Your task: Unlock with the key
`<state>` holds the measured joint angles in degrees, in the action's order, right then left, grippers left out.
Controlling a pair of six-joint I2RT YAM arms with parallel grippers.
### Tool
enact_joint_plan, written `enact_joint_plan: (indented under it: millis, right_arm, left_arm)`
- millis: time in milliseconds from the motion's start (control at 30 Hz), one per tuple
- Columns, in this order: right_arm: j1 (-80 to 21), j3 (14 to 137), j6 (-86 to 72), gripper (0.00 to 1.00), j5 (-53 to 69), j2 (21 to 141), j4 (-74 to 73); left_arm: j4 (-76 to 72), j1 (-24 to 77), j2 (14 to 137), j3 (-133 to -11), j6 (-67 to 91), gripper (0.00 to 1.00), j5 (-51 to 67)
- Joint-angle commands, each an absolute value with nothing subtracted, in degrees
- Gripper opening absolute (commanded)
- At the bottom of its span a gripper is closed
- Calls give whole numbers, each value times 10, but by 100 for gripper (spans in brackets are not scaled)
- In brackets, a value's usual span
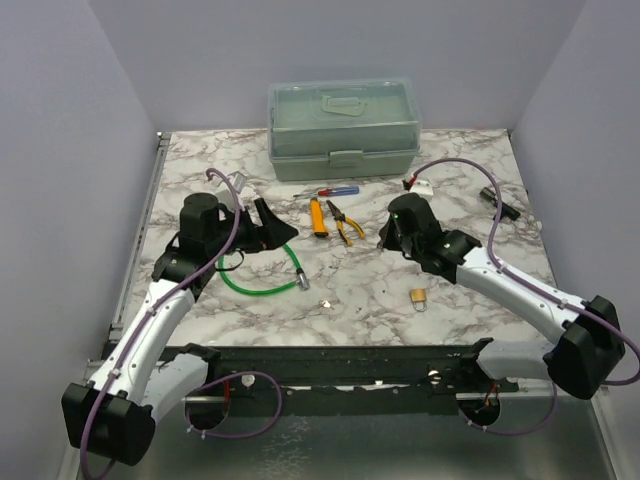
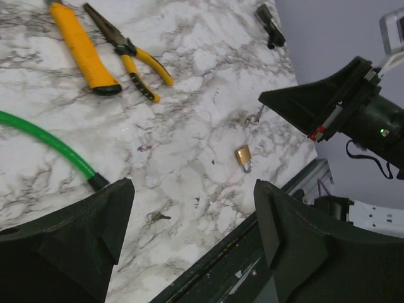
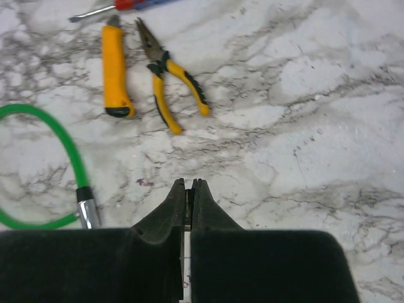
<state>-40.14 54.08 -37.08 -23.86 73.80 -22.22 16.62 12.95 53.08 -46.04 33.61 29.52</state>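
Note:
A small brass padlock [image 1: 417, 297] [image 2: 243, 155] lies flat on the marble table, near the front edge. My right gripper [image 1: 383, 238] [image 3: 189, 183] hovers left of and beyond it, shut on a thin metal key. The key shows as a sliver between the pads, and its end [image 2: 254, 118] hangs below the tip in the left wrist view. My left gripper [image 1: 272, 225] [image 2: 192, 189] is open at the left, holding nothing. A second small key-like piece [image 1: 322, 307] [image 2: 158, 217] rests on the table between the arms.
A green cable [image 1: 262, 285] [image 3: 63, 145] curls beside the left arm. A yellow knife [image 1: 318, 217], yellow-handled pliers [image 1: 345, 222] and a screwdriver [image 1: 330, 190] lie mid-table. A translucent box [image 1: 343, 125] stands at the back. A black part [image 1: 497, 200] lies far right.

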Motion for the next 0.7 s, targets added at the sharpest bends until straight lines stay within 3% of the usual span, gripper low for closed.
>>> enact_joint_plan:
  millis: [0, 300, 667]
  right_arm:
    - [-402, 553, -276, 0, -133, 685, -149]
    - [-402, 580, -270, 0, -20, 639, -133]
    - [-402, 594, -290, 0, 20, 631, -152]
  left_arm:
    - [105, 206, 543, -450, 375, 82, 281]
    - [-73, 376, 582, -405, 380, 69, 197]
    - [-173, 459, 646, -413, 363, 46, 116]
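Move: The keys hang from the right hand's shut fingertips, some 25 cm to the left hand's right, about 3 cm ahead of it and 9 cm lower. From the right hand, the open left gripper it is being carried towards is roughly 25 cm left, 3 cm back and 8 cm higher. On the table, 14 cm below the right hand, the padlock lies about 8 cm back and 11 cm right, the pliers some 10 cm ahead and 7 cm left. The left hand sweeps about 15 cm to its right and some 5 cm back at nearly constant height, towards the hanging keys, swinging clockwise and tipping down a little while its fingers narrow from wide to about half open. The right hand keeps its pinch on the keys and lifts them about 10 cm while bringing them 6 cm left towards the left gripper, easing to a stop as its wrist rolls left side up and turns counter-clockwise, bringing the keys up to about the left fingers' height. ##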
